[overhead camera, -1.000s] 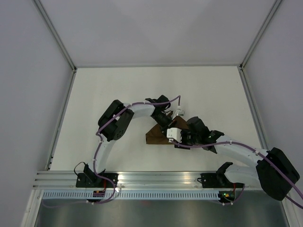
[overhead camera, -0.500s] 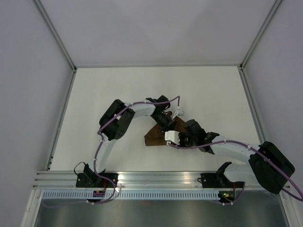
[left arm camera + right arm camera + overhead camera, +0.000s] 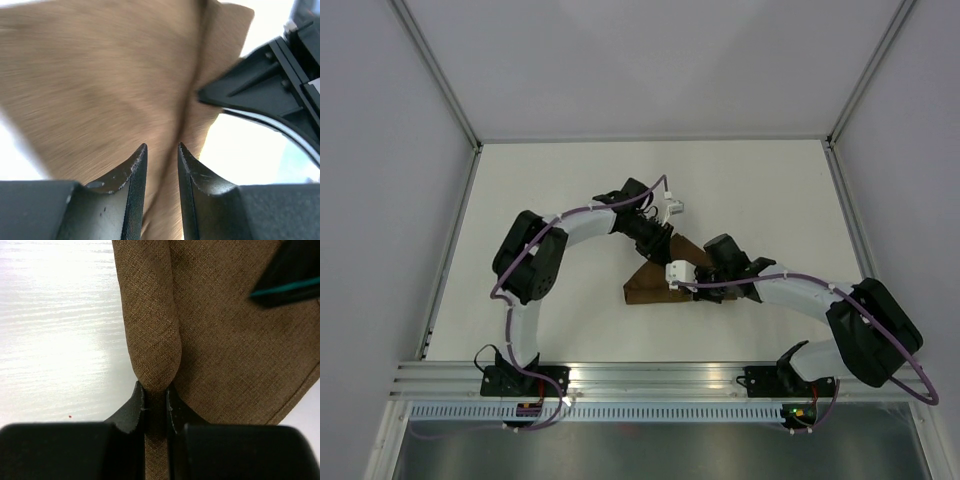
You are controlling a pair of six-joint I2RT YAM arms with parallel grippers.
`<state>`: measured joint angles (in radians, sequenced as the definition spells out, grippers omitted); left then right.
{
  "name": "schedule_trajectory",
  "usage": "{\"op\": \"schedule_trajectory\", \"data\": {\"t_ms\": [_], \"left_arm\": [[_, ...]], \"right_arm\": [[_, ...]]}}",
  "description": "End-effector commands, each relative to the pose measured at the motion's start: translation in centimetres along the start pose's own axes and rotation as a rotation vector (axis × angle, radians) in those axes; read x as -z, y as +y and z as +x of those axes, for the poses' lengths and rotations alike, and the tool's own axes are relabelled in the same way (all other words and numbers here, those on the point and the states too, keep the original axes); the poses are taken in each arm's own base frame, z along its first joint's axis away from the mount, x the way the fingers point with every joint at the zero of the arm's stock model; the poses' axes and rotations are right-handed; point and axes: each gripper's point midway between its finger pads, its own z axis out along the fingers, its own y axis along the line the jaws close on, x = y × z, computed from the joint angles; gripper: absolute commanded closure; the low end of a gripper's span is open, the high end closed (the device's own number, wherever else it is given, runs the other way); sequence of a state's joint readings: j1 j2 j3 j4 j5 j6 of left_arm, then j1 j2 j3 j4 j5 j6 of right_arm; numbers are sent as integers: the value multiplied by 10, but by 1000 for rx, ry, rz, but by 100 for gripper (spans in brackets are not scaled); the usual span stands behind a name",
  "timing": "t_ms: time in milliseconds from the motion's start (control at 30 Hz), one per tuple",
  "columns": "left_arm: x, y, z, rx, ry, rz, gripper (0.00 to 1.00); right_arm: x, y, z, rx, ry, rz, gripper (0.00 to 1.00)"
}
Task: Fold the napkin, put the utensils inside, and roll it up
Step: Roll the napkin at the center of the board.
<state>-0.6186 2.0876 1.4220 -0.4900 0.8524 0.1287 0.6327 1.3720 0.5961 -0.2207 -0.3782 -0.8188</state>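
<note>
The brown napkin [image 3: 648,287] lies bunched in a rough triangle at mid table. My right gripper [image 3: 698,290] is at its right side, shut on a raised fold of the cloth; the right wrist view shows that fold [image 3: 150,335] pinched between my gripper's tips [image 3: 155,386]. My left gripper [image 3: 660,243] is over the napkin's upper corner. In the left wrist view its jaws [image 3: 161,146] stand narrowly apart above the blurred cloth [image 3: 100,75], holding nothing. The knife is hidden. A dark shape with a teal edge [image 3: 287,287] crosses the right wrist view's top corner; I cannot tell what it is.
The white tabletop [image 3: 770,190] is bounded by grey walls at the back and both sides. A metal rail [image 3: 650,375] runs along the near edge by the arm bases. The right arm's black wrist [image 3: 270,95] shows close by in the left wrist view.
My left gripper has pulled back up and to the left, off the napkin's middle. My right gripper has shifted left with the fold. The napkin's upper corner now shows.
</note>
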Motion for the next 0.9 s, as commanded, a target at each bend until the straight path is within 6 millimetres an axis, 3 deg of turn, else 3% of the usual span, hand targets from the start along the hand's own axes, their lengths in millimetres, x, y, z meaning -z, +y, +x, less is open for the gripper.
{"op": "schedule_trajectory", "data": {"t_ms": [0,67,133,200,267,300,400,433,467,500,533,567,600,700,733,833,867], "left_arm": [[35,26,-35,-36,-144,-259,64],[55,37,-44,-55,-237,-372,62],[85,62,-51,13,-343,-572,60],[120,63,-64,8,-524,-705,60],[137,58,-65,-19,-665,-747,57],[155,45,-75,-51,-751,-763,56],[167,33,-71,-94,-843,-781,58],[173,19,-74,-128,-879,-792,59],[166,18,-63,-173,-860,-803,59],[178,12,-69,-209,-925,-853,60],[176,-6,-71,-263,-962,-846,60],[169,-5,-57,-304,-942,-877,60],[166,-19,-61,-350,-983,-884,60],[147,-23,-49,-483,-890,-968,60],[132,-33,-47,-531,-858,-956,59],[107,-44,-39,-628,-799,-907,37],[99,-46,-37,-651,-774,-889,33]], "right_arm": [[3,28,19,-61,65,-158,100],[3,23,17,-76,61,-180,100],[5,28,20,-119,64,-242,100],[8,26,15,-136,45,-281,100],[6,18,17,-153,50,-300,100],[8,21,19,-169,57,-329,100],[5,14,21,-212,57,-377,100],[1,15,23,-240,53,-405,99],[0,6,20,-245,39,-404,99],[0,7,21,-259,43,-429,100],[-4,8,24,-290,42,-458,100],[-6,0,21,-294,32,-460,100],[-6,1,22,-305,33,-480,100],[-12,-4,25,-345,30,-516,100],[-16,-3,29,-364,38,-535,100],[-19,-10,31,-402,29,-551,100],[-19,-13,30,-405,29,-550,100]]}}
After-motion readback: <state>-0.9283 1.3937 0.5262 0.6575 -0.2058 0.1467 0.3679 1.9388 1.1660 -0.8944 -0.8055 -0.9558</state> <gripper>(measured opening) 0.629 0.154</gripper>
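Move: The right hand already pinches the napkin's rolled near edge low over the table, with the napkin's far corner about 12 cm ahead and 4 cm to its left. The rolled edge's free left stretch lies some 7 cm left of the right hand; from the left hand, it is roughly 8 cm back, 4 cm left and 3 cm below. The far corner is about 5 cm ahead of the left hand, 2 cm right, 4 cm below. Right hand keeps pinching, rolling forward some 40 degrees; left arcs forward-left and 9 cm up, then back-right, opening. ##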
